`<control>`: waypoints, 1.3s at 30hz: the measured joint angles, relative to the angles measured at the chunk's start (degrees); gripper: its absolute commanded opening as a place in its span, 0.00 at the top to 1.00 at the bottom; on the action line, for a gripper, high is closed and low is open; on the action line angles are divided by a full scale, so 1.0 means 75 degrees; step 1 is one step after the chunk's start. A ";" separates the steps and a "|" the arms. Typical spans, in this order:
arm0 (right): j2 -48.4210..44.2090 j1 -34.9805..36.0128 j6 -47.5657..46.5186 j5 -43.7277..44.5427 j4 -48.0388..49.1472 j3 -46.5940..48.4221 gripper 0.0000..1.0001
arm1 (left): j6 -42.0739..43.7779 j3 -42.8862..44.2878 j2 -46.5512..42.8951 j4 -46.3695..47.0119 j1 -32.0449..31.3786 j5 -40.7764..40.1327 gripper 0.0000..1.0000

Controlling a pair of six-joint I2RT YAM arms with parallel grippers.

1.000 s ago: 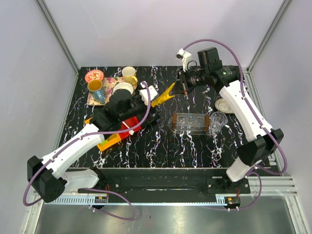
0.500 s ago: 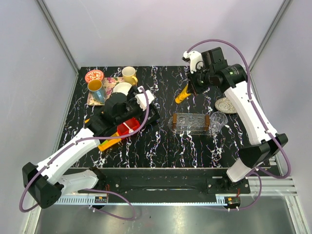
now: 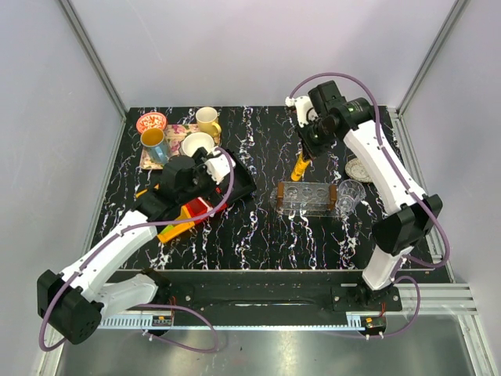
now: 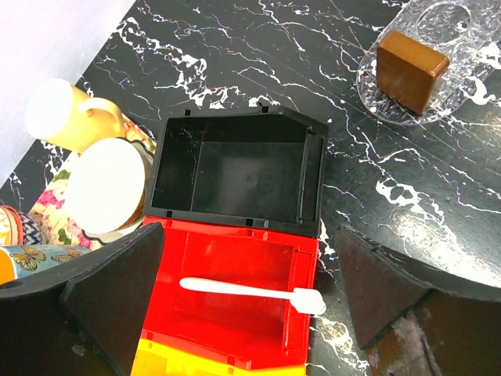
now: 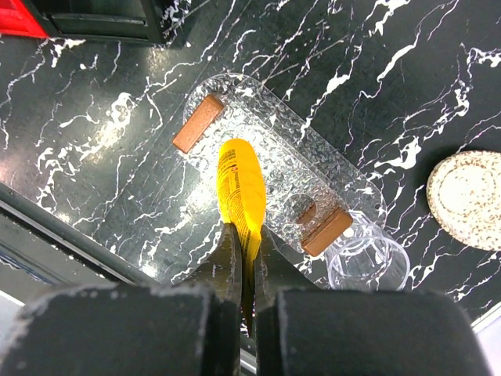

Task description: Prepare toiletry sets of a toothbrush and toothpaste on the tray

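A white toothbrush [image 4: 250, 290] lies across the red bin [image 4: 235, 329], its head resting on the bin's right rim. My left gripper [image 4: 250, 301] [image 3: 205, 196] hovers over that bin, open wide, one finger on each side and nothing held. My right gripper [image 5: 246, 235] [image 3: 306, 154] is shut on the flat end of the orange-yellow toothpaste [image 5: 241, 188] [image 3: 300, 167]. The tube hangs nose-down above the clear oval tray [image 5: 325, 164] [image 4: 470, 55]. On that tray stands the clear rack [image 3: 308, 196] with brown ends [image 5: 197, 123].
An empty black bin [image 4: 235, 176] adjoins the red one, and a yellow bin [image 3: 174, 229] lies on its other side. The floral tray with cups [image 3: 168, 141] sits back left beside a red bowl [image 3: 151, 122]. A clear glass [image 3: 350, 194] and a speckled dish [image 3: 360, 168] lie right of the rack.
My right gripper has carried the toothpaste right and nearer, from the back middle to above the rack, and the tube now hangs down. My left gripper has opened wider and drawn back over the red bin.
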 measured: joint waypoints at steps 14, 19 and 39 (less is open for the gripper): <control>0.0615 0.0026 -0.0038 0.0192 -0.0114 -0.0157 1.00 | 0.0026 -0.0058 -0.0143 -0.0134 0.0105 0.0003 0.05; 0.0653 0.0134 -0.0035 0.0236 -0.0102 -0.0306 1.00 | 0.0023 -0.0058 -0.0192 -0.0122 0.0131 0.0003 0.05; 0.0685 0.0490 0.0055 0.0460 0.0259 -0.0781 1.00 | 0.0020 -0.0058 -0.0198 -0.0128 0.0221 0.0003 0.05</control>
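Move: In my right hand the yellow toothpaste tube already hangs above the clear rack with brown ends. The rack's leftmost hole is about 4 cm ahead, 3 cm left and 17 cm below the hand. The clear cup is some 3 cm ahead and 14 cm right, the speckled coaster 13 cm ahead and 18 cm right, the black box 8 cm ahead and 21 cm left. From my left hand, that hole lies roughly 8 cm ahead, 20 cm right and 15 cm below. I lower the toothpaste tube with my right hand by about 6 cm towards the rack's leftmost hole, quickly at first, then more slowly with a small shift to my left. Meanwhile I tip the wrist some 10 degrees so the fingers and tube point more steeply down. My fingers stay shut on the tube. ##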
